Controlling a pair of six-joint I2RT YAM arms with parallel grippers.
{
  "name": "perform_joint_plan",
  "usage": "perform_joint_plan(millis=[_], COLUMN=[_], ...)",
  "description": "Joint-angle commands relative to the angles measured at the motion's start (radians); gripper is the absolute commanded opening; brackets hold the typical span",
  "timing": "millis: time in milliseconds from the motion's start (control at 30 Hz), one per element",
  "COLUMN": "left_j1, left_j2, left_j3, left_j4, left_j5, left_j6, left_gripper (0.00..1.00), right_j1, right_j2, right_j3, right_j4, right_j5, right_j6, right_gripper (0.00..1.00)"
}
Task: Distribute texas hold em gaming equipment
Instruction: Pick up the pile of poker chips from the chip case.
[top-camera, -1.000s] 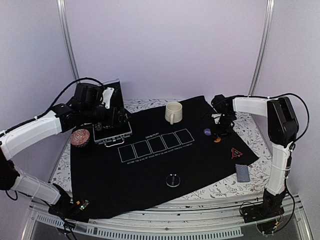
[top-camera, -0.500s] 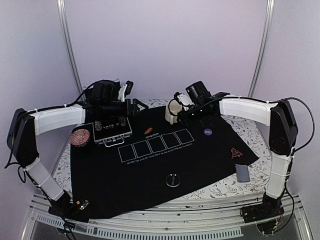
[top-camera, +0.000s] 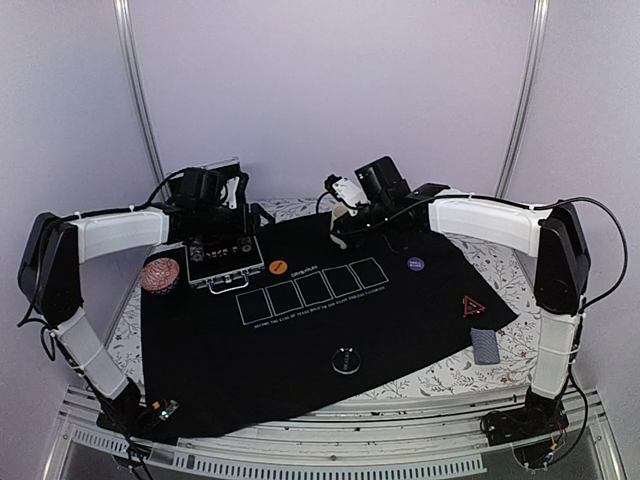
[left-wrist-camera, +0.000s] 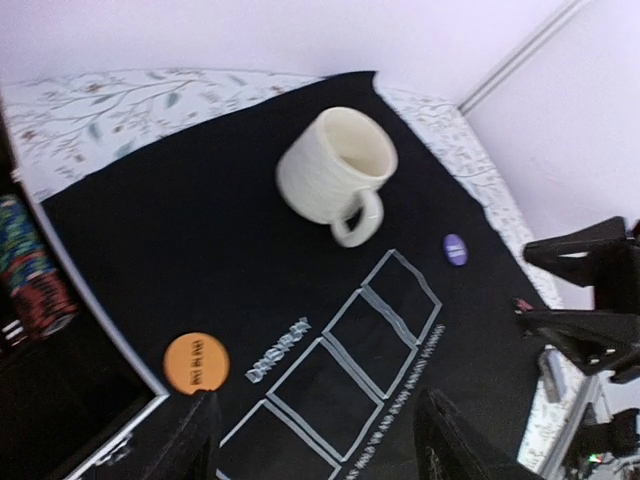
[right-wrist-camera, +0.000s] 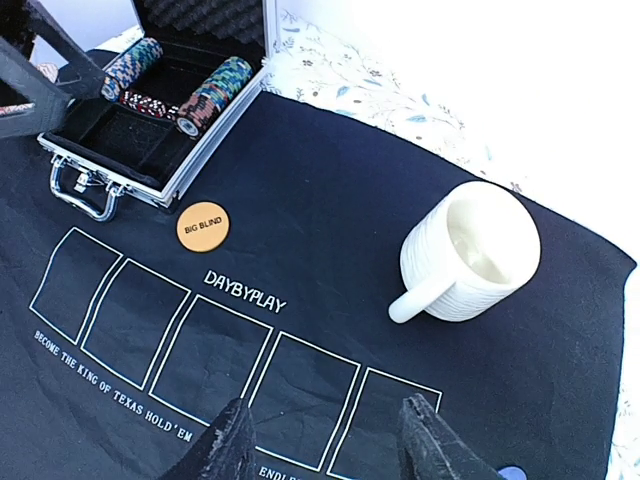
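Observation:
The orange disc (top-camera: 279, 267) marked BIG BLIND (right-wrist-camera: 203, 227) lies on the black mat just right of the open metal case (top-camera: 225, 262). Rows of striped poker chips (right-wrist-camera: 205, 95) sit in the case. A purple disc (top-camera: 415, 264), a red-edged triangle (top-camera: 472, 305) and a dark disc (top-camera: 346, 360) lie on the mat, a grey-backed card stack on the floral cloth beside it. My left gripper (left-wrist-camera: 320, 440) hovers open beside the case, holding nothing. Above the mat near the mug, my right gripper (right-wrist-camera: 330, 440) is open and empty too.
A cream mug (right-wrist-camera: 470, 250) stands at the back of the mat, mostly hidden under my right arm in the top view. A round reddish-brown thing (top-camera: 160, 273) sits left of the case. Five printed card outlines (top-camera: 312, 288) cross the mat's middle.
The orange disc went from the right side of the mat to beside the case. My right gripper swung left from that side to the mug. My left gripper's jaws narrowed a little.

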Motion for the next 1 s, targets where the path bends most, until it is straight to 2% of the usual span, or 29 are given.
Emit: perform_joint_plan(millis=[0, 200, 433, 600, 833, 967], left_j1=[-0.004, -0.029, -0.025, -0.023, -0.058, -0.091], left_j2=[0.023, 0.106, 0.093, 0.046, -0.067, -0.109], left_j3=[0.042, 0.167, 0.250, 0.211, 0.100, 0.061], left_j4=[-0.203, -0.376, -0.477, -0.505, -0.483, -0.479], left_j5=[-0.145, -0.268, -0.388, -0.359, -0.281, -0.287], left_j6=[0.120, 0.208, 0.261, 0.244, 0.213, 0.207], left_gripper=[0.67, 0.67, 0.70, 0.70, 0.71, 0.73], right_j1=[-0.021, -0.100, -0.179, -0.253, -0.340, -0.349], right_j2=[-0.059, -0.151, -0.263, -0.337, -0.400, -0.435], right_j3=[-0.030, -0.107, -0.231, -0.316, -0.369, -0.393], right_j4=[-0.022, -0.053, -0.089, -0.133, -0.332, -0.412], right_j5=[-0.009, -0.061, -0.051, -0.038, 0.059, 0.086], right_j6=[0.048, 0.158, 0.233, 0.296, 0.376, 0.408], right_gripper=[0.52, 0.54, 0.61, 0.67, 0.77, 0.93])
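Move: The nearer, right-hand pile of poker chips in the chip case lies about 15 cm ahead of my left hand, 8 cm to its left and 16 cm below. The other pile is roughly 11 cm ahead and 20 cm left. The big blind button is some 6 cm ahead and 1 cm right, the mug about 16 cm ahead and 19 cm right. From my right hand, the right-hand pile is about 13 cm ahead and 27 cm left, the small blind button 5 cm ahead and 18 cm right. I swing my empty left hand's fingers some 25 degrees from pointing off to the right to pointing more steeply down, sinking about 5 cm as it shifts left, then easing up a little and back about 5 cm over the front of the chip case, fingers still open. Meanwhile my right hand sweeps about 23 cm right, away from the mug, turning clockwise, tipping down and opening wider near the small blind button. ##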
